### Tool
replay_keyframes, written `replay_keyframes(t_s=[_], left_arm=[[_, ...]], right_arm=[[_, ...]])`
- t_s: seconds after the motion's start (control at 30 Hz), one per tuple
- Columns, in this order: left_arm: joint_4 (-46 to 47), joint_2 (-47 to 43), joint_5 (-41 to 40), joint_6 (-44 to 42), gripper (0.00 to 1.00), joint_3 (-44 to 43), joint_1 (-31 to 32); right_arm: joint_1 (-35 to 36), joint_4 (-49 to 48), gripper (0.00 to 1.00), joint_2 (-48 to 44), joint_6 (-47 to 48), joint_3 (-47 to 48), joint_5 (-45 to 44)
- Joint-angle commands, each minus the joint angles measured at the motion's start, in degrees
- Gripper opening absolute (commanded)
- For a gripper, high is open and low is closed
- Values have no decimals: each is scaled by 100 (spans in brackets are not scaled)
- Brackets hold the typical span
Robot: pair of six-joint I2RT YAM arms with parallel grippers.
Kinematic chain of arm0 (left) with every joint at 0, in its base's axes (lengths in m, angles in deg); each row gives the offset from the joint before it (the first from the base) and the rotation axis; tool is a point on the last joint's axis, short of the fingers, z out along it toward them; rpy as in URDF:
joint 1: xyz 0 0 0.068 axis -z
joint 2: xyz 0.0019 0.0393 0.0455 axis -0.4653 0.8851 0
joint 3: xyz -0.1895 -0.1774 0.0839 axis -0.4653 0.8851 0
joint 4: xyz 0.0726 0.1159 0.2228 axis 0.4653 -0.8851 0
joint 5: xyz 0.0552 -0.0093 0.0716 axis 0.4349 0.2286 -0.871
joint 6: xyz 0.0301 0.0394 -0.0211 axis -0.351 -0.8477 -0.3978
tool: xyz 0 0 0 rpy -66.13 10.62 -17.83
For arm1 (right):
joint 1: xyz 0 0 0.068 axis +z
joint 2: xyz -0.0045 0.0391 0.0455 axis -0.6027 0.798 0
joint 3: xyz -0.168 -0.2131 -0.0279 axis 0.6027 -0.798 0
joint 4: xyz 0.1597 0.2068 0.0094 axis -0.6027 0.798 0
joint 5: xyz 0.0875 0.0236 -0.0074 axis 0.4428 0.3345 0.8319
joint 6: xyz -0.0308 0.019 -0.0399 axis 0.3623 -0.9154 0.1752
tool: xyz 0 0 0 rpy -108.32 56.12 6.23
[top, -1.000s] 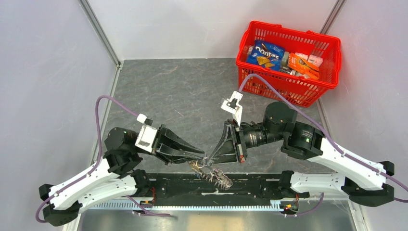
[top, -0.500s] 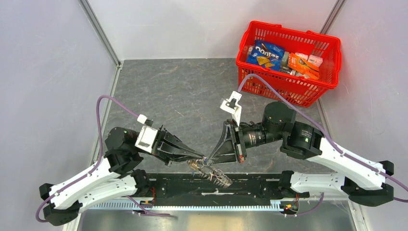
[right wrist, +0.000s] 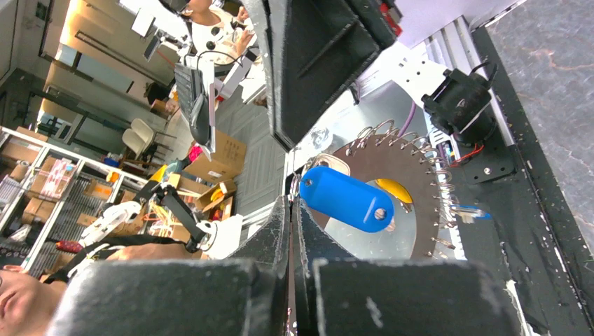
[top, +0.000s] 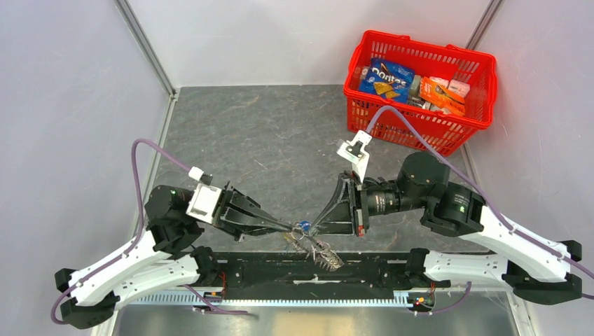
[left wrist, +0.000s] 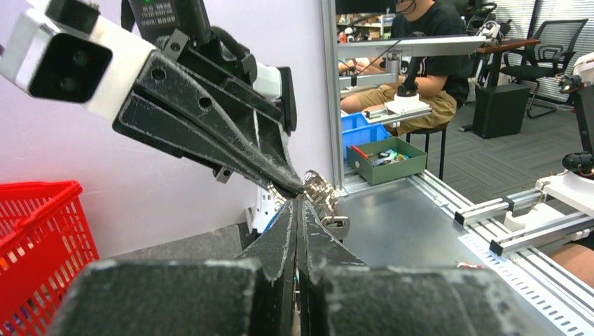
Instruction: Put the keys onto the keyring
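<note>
The keyring (top: 316, 250), a floppy toothed loop of small metal pieces, hangs over the black rail at the table's near edge. In the right wrist view the keyring (right wrist: 413, 183) shows as a spiked wheel with a yellow tag (right wrist: 391, 188). A key's blue tag (right wrist: 347, 199) dangles right at my right gripper (right wrist: 291, 203), whose pads are pressed together on the ring's top. From above, the blue tag (top: 302, 225) sits between both tips. My left gripper (top: 290, 227) is shut on the ring from the left, and silvery pieces (left wrist: 321, 192) lie at the left gripper (left wrist: 300, 198) tip.
A red basket (top: 420, 89) with snack packs stands at the back right. The black rail (top: 378, 269) runs along the near edge under the ring. Grey walls close in both sides, and the two arms' fingertips nearly touch.
My left gripper has shut at the ring's top. Both arm bodies have drawn back from each other, and the blue tag now shows between the tips.
</note>
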Motion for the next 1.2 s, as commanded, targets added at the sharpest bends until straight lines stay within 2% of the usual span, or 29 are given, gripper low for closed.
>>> replay_keyframes(t_s=[0.0,0.2,0.43,0.5,0.63,0.73,1.17], left_arm=[[139,-78,27,83,2,-405,19],[-153,73,36,79,2,-716,14],[-422,283,77,16,2,-860,17],[-493,387,93,-9,10,-874,16],[-497,568,189,19,34,-913,17],[-493,611,212,0,41,-901,14],[-499,725,287,26,40,-905,15]], right_arm=[[18,-234,0,-209,50,-10,-364],[19,-221,0,-287,156,-45,-609],[18,-250,0,-282,211,-3,-482],[18,-251,0,-253,200,22,-306],[17,-256,0,-279,190,-23,-122],[22,-261,0,-330,191,-46,-21],[18,-163,0,-373,303,16,-141]])
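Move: Just off the left hand's closed fingertips, about 3 cm to its right, 1 cm back and 1 cm lower, sits the small split ring pinched by the right hand. The blue tag hangs there too, some 2 cm right of the left hand, level fore and aft, and 3 cm below. The keyring disc's middle is roughly 6 cm right, 5 cm back and 5 cm down. From the right hand, the split ring is about 1 cm left, between its tips. Rising about 4 cm with its fingers still shut, the left hand draws up and slightly left from the split ring, then sinks back and pushes some 3 cm to the right and a little forward, its fingers opening to less than halfway around the rings at the right fingertips. The right hand keeps its pinch, swings about 1 cm forward and back again, and eases 1 cm right. ##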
